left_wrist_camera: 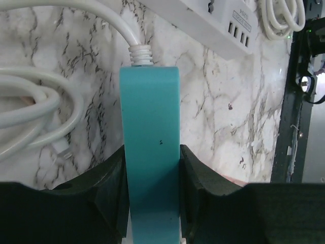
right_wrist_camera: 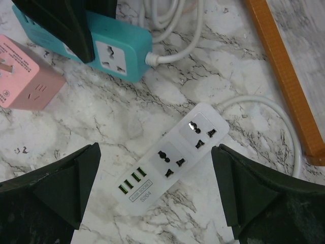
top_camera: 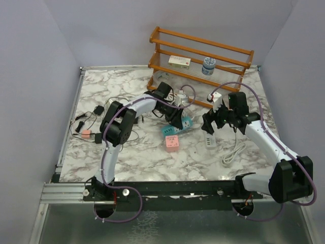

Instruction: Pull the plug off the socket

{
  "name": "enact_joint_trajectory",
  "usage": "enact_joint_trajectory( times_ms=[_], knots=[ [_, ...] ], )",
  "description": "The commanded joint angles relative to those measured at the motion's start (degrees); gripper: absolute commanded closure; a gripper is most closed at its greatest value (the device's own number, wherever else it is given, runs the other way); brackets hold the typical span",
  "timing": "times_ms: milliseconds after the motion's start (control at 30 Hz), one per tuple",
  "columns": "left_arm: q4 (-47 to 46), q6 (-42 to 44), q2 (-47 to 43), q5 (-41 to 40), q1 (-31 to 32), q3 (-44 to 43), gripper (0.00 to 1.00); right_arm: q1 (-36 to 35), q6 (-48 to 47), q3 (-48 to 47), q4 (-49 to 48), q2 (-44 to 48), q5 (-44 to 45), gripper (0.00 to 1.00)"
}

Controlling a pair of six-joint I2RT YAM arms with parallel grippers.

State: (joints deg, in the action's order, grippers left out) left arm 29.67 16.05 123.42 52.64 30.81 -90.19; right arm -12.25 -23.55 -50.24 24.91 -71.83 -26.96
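A teal socket strip [left_wrist_camera: 150, 112] lies on the marble table with its white cable [left_wrist_camera: 133, 38] running off its far end. My left gripper [left_wrist_camera: 151, 152] is opening around it, a finger still at each long side. From above, the left gripper [top_camera: 175, 118] covers only part of the strip [top_camera: 184, 123]. In the right wrist view one empty outlet of the teal strip [right_wrist_camera: 114, 51] shows; the other outlets are under the left gripper. The plug is hidden in every view. My right gripper [right_wrist_camera: 155, 173] hangs open above a white socket strip [right_wrist_camera: 172, 155] with empty outlets.
A pink cube socket [top_camera: 171, 143] sits just in front of the teal strip. A wooden rack [top_camera: 200, 56] with a box and a jar stands at the back. Black adapters and cables [top_camera: 94, 119] lie at the left. The white strip's cable [top_camera: 233, 152] loops at the right.
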Motion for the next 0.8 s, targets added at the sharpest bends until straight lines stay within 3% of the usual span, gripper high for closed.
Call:
enact_joint_trajectory(
  times_ms=[0,100,267,300,333,767],
  knots=[
    [0.2,-3.2,5.4,6.7,1.9,-5.4,0.57,0.8,-0.5,0.7,-1.3,0.4,2.2,0.0],
    [0.2,-4.1,6.7,2.7,2.0,-6.7,0.48,1.1,-0.7,0.6,-1.3,0.2,2.0,0.0],
    [0.2,-3.8,4.1,-4.1,2.0,-6.1,0.22,1.1,-0.8,0.4,-1.1,-0.3,1.5,0.0],
    [0.2,-3.7,3.2,-5.0,2.0,-5.8,0.16,1.2,-0.8,0.4,-1.0,-0.3,1.5,0.0],
    [0.2,-3.4,2.2,-5.7,2.0,-5.6,0.03,1.1,-0.8,0.3,-1.0,-0.1,1.5,0.0],
    [4.3,5.4,-14.6,-14.1,0.6,-0.1,0.01,1.3,-2.6,0.9,-0.9,1.3,-1.8,0.0]
  ],
)
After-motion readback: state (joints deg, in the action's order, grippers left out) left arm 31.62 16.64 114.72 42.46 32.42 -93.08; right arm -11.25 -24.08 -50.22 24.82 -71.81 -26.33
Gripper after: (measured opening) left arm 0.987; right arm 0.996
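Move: The turquoise strip is still pinched near its middle in the left fingers, and its resting spot on the marble is just under it, about 1 cm to the right and 3 cm down. The pink cube sits roughly 8 cm back and 3 cm left of that hand. The white strip lies some 15 cm right and 6 cm back, and the white cord coil about 8 cm ahead and 5 cm right. From the right hand, the turquoise strip is about 13 cm left, 2 cm ahead and 9 cm below. The turquoise strip is carried the last 2 cm or so right and down to the marble beside the pink cube by the left hand, whose fingers then open wide and let go. The empty hand then lifts some 8 cm, drifting slightly forward and back to the left, as the wrist tilts the fingertips forward. ##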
